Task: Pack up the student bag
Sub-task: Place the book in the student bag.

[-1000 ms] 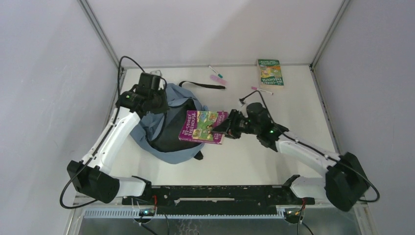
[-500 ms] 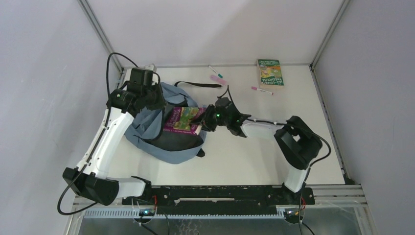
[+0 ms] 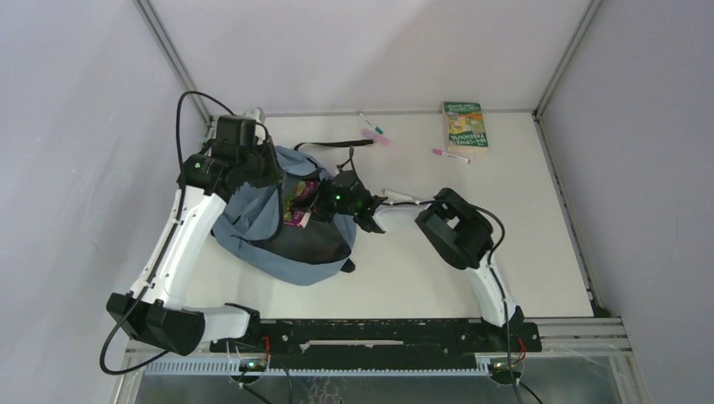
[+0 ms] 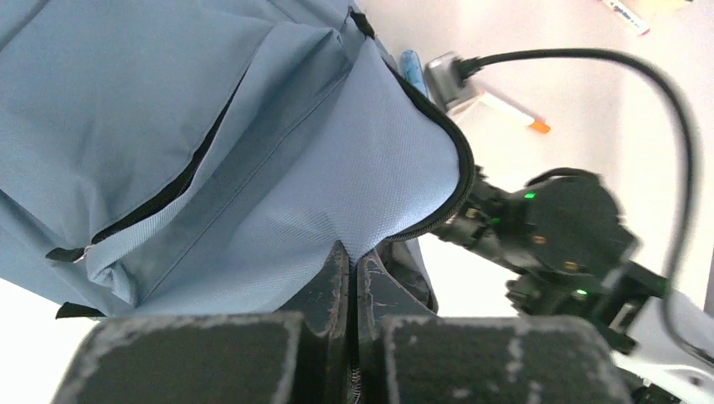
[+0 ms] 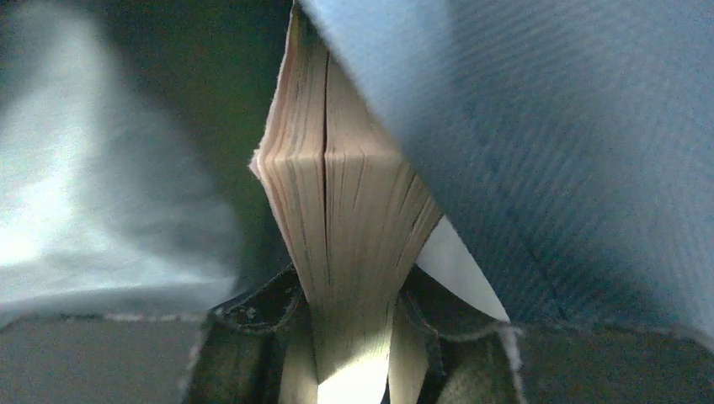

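The slate-blue student bag [image 3: 253,240] lies at the left of the table with its mouth open to the right. My left gripper [image 3: 265,175] is shut on the bag's upper flap [image 4: 370,177] near the zipper edge, holding it up, with the fabric pinched between the jaws of the left gripper [image 4: 354,257]. My right gripper [image 3: 324,200] is shut on a purple-and-green paperback book [image 3: 298,204], which is mostly inside the bag's mouth. In the right wrist view the book's page edges [image 5: 345,210] stand between the fingers of the right gripper [image 5: 349,337], with blue bag fabric [image 5: 556,126] over them.
A green book [image 3: 465,124] lies at the back right, with a pink marker [image 3: 450,155] just in front of it. A pen [image 3: 370,124] and a pink eraser [image 3: 375,137] lie near the back edge. The bag's black strap [image 3: 337,146] trails toward them.
My right gripper has carried the book leftward from outside the bag into its mouth, the arm stretching far left. My left gripper has drawn the flap slightly up.
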Available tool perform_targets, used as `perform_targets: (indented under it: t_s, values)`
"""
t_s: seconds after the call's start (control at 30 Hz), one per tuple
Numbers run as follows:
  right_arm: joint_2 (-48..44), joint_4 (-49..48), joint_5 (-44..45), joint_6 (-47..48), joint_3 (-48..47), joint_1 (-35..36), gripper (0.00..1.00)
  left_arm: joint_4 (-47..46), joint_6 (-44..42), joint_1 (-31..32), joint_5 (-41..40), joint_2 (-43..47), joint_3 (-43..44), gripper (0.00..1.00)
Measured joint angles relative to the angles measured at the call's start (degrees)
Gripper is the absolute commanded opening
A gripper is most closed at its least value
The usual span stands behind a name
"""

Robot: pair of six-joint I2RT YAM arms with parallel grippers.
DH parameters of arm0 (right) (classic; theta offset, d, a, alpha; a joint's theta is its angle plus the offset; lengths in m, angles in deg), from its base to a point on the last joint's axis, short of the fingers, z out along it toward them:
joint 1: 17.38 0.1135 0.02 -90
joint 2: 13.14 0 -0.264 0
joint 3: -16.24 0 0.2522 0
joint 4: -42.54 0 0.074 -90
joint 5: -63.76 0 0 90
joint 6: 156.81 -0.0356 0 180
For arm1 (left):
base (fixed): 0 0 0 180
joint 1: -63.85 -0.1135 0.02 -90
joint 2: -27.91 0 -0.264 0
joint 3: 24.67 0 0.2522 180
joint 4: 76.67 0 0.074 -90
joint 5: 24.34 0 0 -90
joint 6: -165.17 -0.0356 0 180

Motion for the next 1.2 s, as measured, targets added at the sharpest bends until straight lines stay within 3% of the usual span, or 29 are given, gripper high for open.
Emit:
perform_targets:
  t_s: [0.27,0.3,0.43,0.63,0.83,0.9,1.03,1.13,1.2]
  values:
    - [9.29,-4.81,1.22,-0.17,-6.25,2.27,0.0,-1.55,0.13,-2.21,3.17,0.46,-1.53,0.0]
    - [10.34,-4.55,1.64,-0.04,-8.44,2.62,0.04,-1.81,0.15,-2.25,3.5,0.46,-1.79,0.0]
    - [14.34,-2.67,2.67,0.61,-16.65,3.82,0.48,-2.91,0.35,-2.36,4.76,0.48,-2.47,0.0]
    - [14.4,-0.79,2.43,3.23,-16.98,4.74,0.84,-3.93,1.18,-3.8,5.29,0.55,-2.95,0.0]
    - [12.04,9.49,1.92,8.48,-15.69,5.16,0.9,-5.42,1.79,-7.06,6.25,1.81,-6.27,0.0]
    - [10.6,11.87,1.92,10.01,-14.84,5.16,0.98,-5.77,1.86,-7.89,6.45,1.99,-6.97,0.0]
    - [7.19,16.85,1.95,13.05,-13.0,5.16,0.99,-6.58,1.88,-8.85,7.02,2.01,-7.34,0.0]
    - [5.86,19.26,2.14,14.84,-12.68,5.16,0.97,-6.75,1.88,-9.01,7.19,2.16,-7.34,0.0]
    - [5.16,20.17,2.32,15.72,-12.0,5.16,0.85,-6.93,1.88,-9.09,7.21,2.27,-7.45,0.0]
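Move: The student bag's open pocket, where the book goes, centres roughly 6 cm back, 3 cm left and 5 cm below the right hand. The book in that hand reaches left, its middle some 6 cm off and 3 cm lower. Outside the bag, about 10 cm below, the blue highlighter lies 11 cm right and 4 cm ahead, the orange marker 24 cm right and 3 cm ahead. From the left hand, the pocket is about 9 cm back, 5 cm right and 20 cm down. Push the book on leftward into the bag's open pocket with the right gripper, about 7 cm, dipping some 3 cm early on. Then open the fingers wide to let go, and draw back towards the base and rightward about 5 cm each while sinking, tipping the fingers down some 15 degrees. Keep the left gripper pinched on the bag's raised flap, easing it about 3 cm left. ##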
